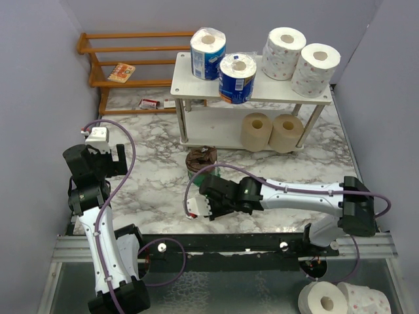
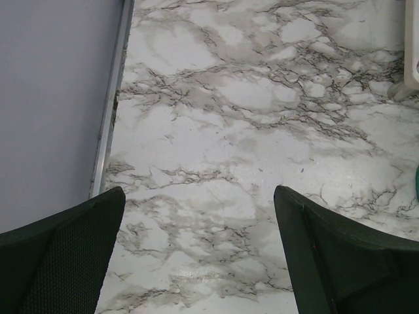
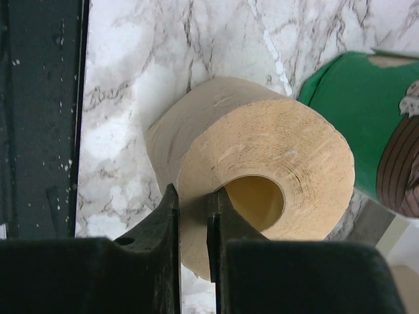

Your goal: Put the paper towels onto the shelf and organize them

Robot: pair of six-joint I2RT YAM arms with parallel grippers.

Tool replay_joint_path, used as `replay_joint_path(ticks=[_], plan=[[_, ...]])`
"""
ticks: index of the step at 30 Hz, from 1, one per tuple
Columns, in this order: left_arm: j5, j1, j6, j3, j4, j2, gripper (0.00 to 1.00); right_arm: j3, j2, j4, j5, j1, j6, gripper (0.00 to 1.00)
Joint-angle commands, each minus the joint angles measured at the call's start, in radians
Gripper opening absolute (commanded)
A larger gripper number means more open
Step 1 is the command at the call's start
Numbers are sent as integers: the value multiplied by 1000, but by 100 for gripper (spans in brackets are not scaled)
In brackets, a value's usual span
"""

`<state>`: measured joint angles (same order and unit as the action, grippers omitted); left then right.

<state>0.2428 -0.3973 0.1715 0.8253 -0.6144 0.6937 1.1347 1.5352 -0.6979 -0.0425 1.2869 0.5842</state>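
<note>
The pale two-tier shelf (image 1: pixel 190 85) stands at the back. Its top holds two blue-wrapped rolls (image 1: pixel 207 53) (image 1: pixel 237 77) and two white dotted rolls (image 1: pixel 283 52) (image 1: pixel 315 69). Its lower tier holds two tan rolls (image 1: pixel 256 131) (image 1: pixel 286 133). A dark brown roll with a green band (image 1: pixel 201 162) stands on the table in front of the shelf and shows in the right wrist view (image 3: pixel 353 118). My right gripper (image 1: pixel 211 196) (image 3: pixel 194 193) is shut on the wall of a third tan roll (image 3: pixel 262 157), one finger inside its core. My left gripper (image 1: pixel 108 157) (image 2: pixel 200 196) is open and empty over bare marble.
An orange slatted rack (image 1: pixel 131 49) with a small packet (image 1: pixel 122 72) stands at the back left. A small red and white box (image 1: pixel 149 103) lies near it. Two white rolls (image 1: pixel 324 301) (image 1: pixel 363 299) lie below the table's near edge. Purple walls close in on both sides.
</note>
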Motion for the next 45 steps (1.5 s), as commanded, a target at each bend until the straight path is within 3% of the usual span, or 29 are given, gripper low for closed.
replay_joint_path(ticks=[1, 13, 25, 45], plan=[[-7, -6, 4, -7, 16, -7, 99, -11, -110, -40, -43, -43, 46, 1], [-6, -8, 0, -4, 16, 1, 99, 10, -206, -3, -103, -255, 108, 1], [-8, -8, 1, -2, 16, -31, 99, 212, -55, 78, -117, -371, 208, 1], [15, -8, 13, -5, 13, -63, 99, 444, 219, 140, -89, -523, 226, 6]])
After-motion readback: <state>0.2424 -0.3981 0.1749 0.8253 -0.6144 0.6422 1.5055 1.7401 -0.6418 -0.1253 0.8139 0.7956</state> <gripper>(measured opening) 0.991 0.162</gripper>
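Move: The right hand already pinches the wall of the last loose brown paper towel roll; the free spot on the lower shelf lies about 27 cm ahead, 3 cm right and 2 cm below it. Two brown rolls stand there, about 12 and 22 cm right of the hand, both some 27 cm ahead. The green-brown package is 15 cm ahead, 5 cm left. From the left hand the spot is roughly 12 cm ahead, 34 cm right, 14 cm lower. The right hand lifts the pinched roll and carries it about 22 cm forward towards the lower shelf's free spot. ##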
